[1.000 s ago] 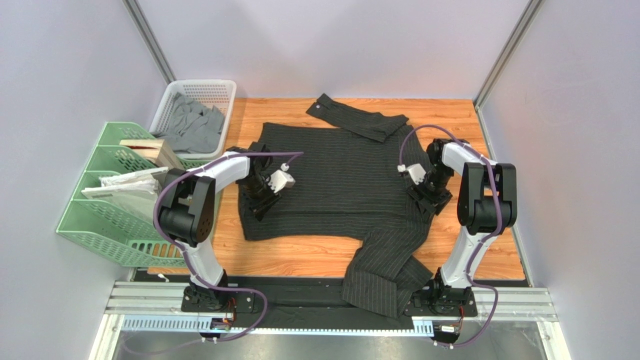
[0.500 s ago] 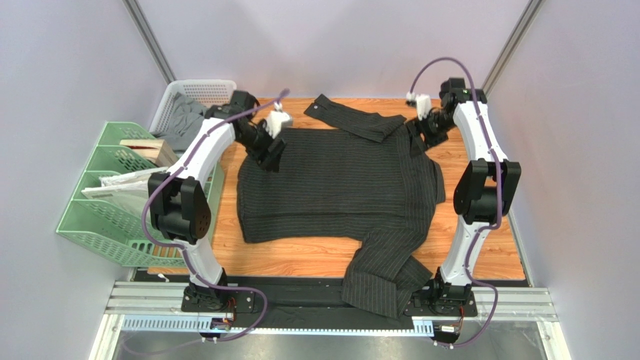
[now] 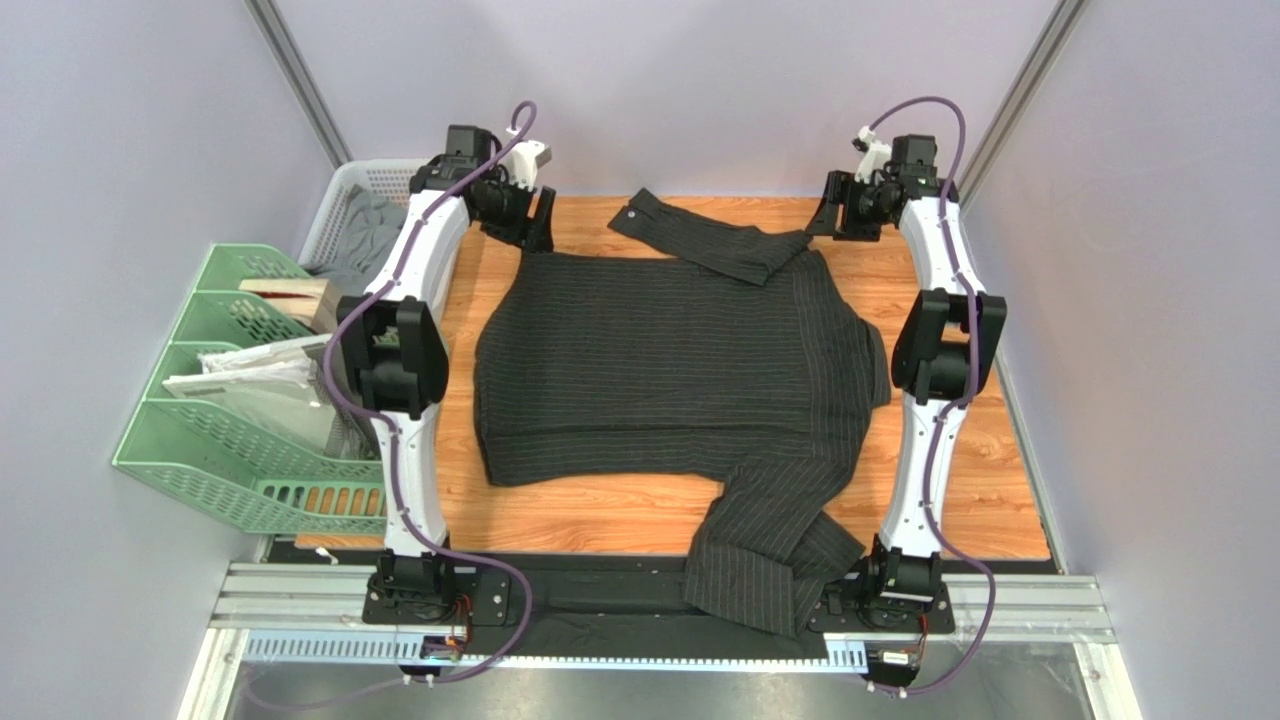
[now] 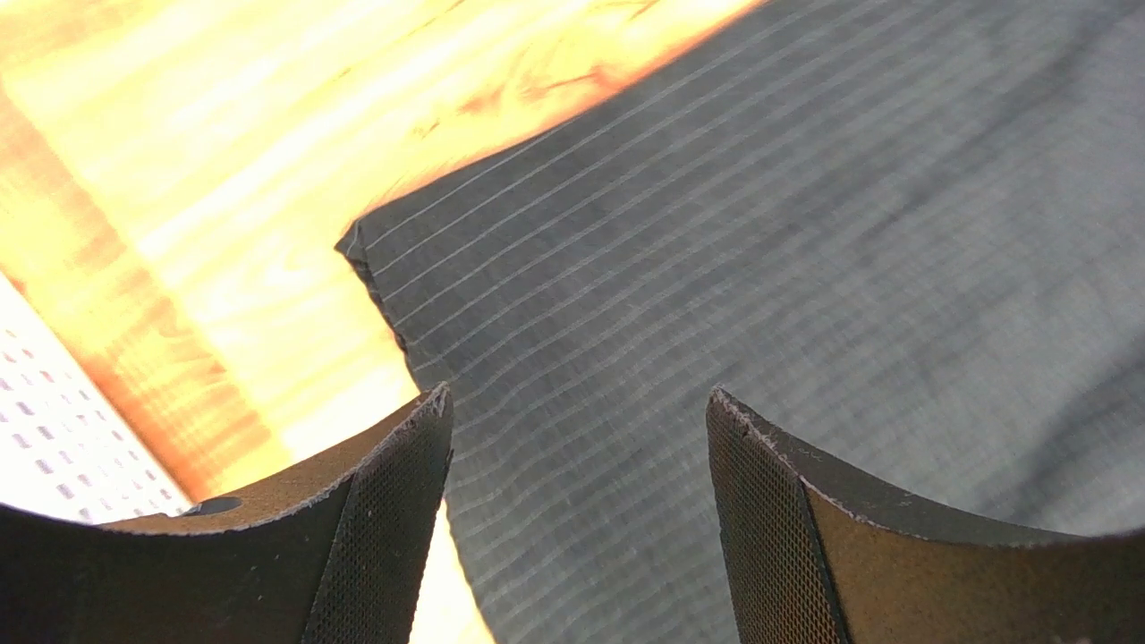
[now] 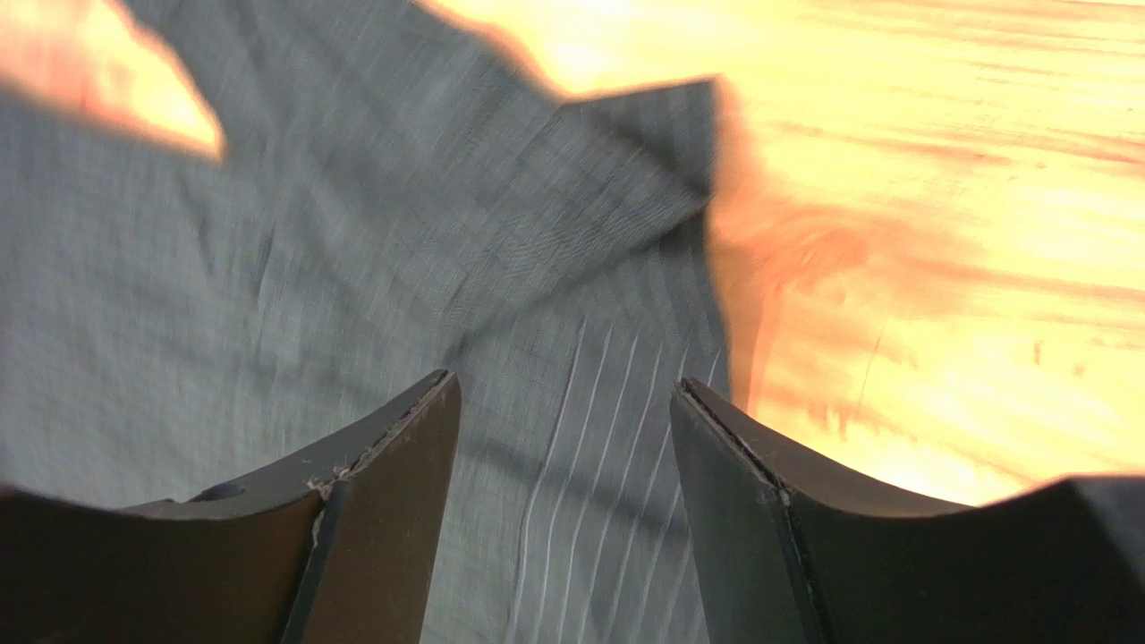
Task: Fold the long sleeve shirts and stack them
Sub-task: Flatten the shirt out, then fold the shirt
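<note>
One long sleeve shirt (image 3: 676,360), charcoal with pale pinstripes, lies spread flat across the wooden table. One of its sleeves (image 3: 714,233) lies folded along the far edge. The other sleeve (image 3: 766,548) trails off the near edge between the arm bases. My left gripper (image 3: 529,228) hovers open over the shirt's far left corner. In the left wrist view that corner (image 4: 370,248) lies just ahead of the open left gripper (image 4: 578,416). My right gripper (image 3: 831,222) stands open over the far right corner. Striped shirt fabric (image 5: 591,403) shows between the fingers of the right gripper (image 5: 565,389), ungripped.
A white basket (image 3: 436,177) holding grey garments (image 3: 361,248) sits at the far left, close behind my left gripper. A green file rack (image 3: 226,405) with papers stands along the left side. Bare wood (image 3: 932,495) runs down the right of the shirt, and pale lavender walls enclose the table.
Both arms have swept from the shirt's mid sides out to its far corners, stretching nearly straight. The left jaws have opened wider. The shirt body now lies smoother.
</note>
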Robot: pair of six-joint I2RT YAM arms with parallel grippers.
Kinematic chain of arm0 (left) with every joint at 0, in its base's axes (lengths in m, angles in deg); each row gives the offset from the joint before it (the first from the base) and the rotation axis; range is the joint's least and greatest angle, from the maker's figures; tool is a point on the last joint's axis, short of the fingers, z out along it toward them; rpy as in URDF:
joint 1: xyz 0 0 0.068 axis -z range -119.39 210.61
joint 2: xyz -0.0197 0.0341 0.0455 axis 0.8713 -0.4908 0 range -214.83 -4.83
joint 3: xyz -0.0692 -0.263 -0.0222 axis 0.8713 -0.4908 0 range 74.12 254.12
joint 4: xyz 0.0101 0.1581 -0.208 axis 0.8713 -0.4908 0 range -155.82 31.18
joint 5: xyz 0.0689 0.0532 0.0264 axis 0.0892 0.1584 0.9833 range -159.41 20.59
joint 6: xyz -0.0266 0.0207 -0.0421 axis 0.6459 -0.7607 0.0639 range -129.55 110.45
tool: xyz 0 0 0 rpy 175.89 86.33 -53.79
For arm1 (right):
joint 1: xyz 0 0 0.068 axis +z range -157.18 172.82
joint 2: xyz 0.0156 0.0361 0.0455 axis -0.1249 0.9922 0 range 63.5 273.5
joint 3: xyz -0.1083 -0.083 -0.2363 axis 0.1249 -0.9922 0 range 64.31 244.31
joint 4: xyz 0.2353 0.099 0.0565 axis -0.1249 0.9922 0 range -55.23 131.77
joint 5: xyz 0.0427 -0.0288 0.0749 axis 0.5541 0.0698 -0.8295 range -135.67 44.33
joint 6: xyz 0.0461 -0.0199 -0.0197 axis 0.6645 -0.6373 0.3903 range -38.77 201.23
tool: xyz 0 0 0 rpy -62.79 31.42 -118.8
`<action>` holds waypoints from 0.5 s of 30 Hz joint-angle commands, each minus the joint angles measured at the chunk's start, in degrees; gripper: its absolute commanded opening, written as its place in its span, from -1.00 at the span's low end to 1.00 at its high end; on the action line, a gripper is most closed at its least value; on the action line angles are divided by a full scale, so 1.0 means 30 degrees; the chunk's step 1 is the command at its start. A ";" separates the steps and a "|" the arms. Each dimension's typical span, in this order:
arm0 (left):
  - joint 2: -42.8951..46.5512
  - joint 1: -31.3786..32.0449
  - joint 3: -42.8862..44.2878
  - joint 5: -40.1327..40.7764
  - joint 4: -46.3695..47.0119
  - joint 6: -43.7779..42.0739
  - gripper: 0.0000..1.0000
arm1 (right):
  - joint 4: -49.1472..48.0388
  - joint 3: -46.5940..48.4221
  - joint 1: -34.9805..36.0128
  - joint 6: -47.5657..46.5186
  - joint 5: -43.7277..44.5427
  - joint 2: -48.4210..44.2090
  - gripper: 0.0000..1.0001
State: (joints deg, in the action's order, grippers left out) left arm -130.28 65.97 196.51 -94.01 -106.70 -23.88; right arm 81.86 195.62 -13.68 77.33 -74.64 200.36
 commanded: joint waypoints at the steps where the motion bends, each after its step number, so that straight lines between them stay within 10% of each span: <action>1: -0.1102 -0.0528 0.1186 0.1284 0.1133 0.1875 0.50 | -0.4795 0.0761 0.0000 0.4929 0.1476 0.0958 0.28; 15: -0.4090 -0.0793 0.2590 0.4772 0.2571 0.1731 0.44 | -0.6321 0.1377 0.0351 0.6896 0.2216 0.3598 0.21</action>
State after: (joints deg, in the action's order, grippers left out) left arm -139.87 63.85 201.30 -83.67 -101.30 -18.35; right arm 67.54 196.39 -12.92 95.32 -68.46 210.17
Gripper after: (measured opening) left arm 0.727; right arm 0.602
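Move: The left gripper's target, the shirt's far left corner, lies about 8 cm ahead, 4 cm to its left and 15 cm below; the white basket's middle is some 25 cm to that hand's left and 12 cm ahead. For the right gripper, the sleeve fold at the shirt's far right corner is roughly 7 cm ahead, 1 cm left and 11 cm down. The far sleeve's cuff lies about 30 cm left of that fold and 5 cm farther out. Bring both open grippers down over the shirt's two far corners without closing. Sink the left about 5 cm while reaching as far forward and nearly as far left, turning it slightly counter-clockwise. Lower the right some 6 cm and reach 5 cm forward to the sleeve fold, turning it about 15 degrees clockwise. ##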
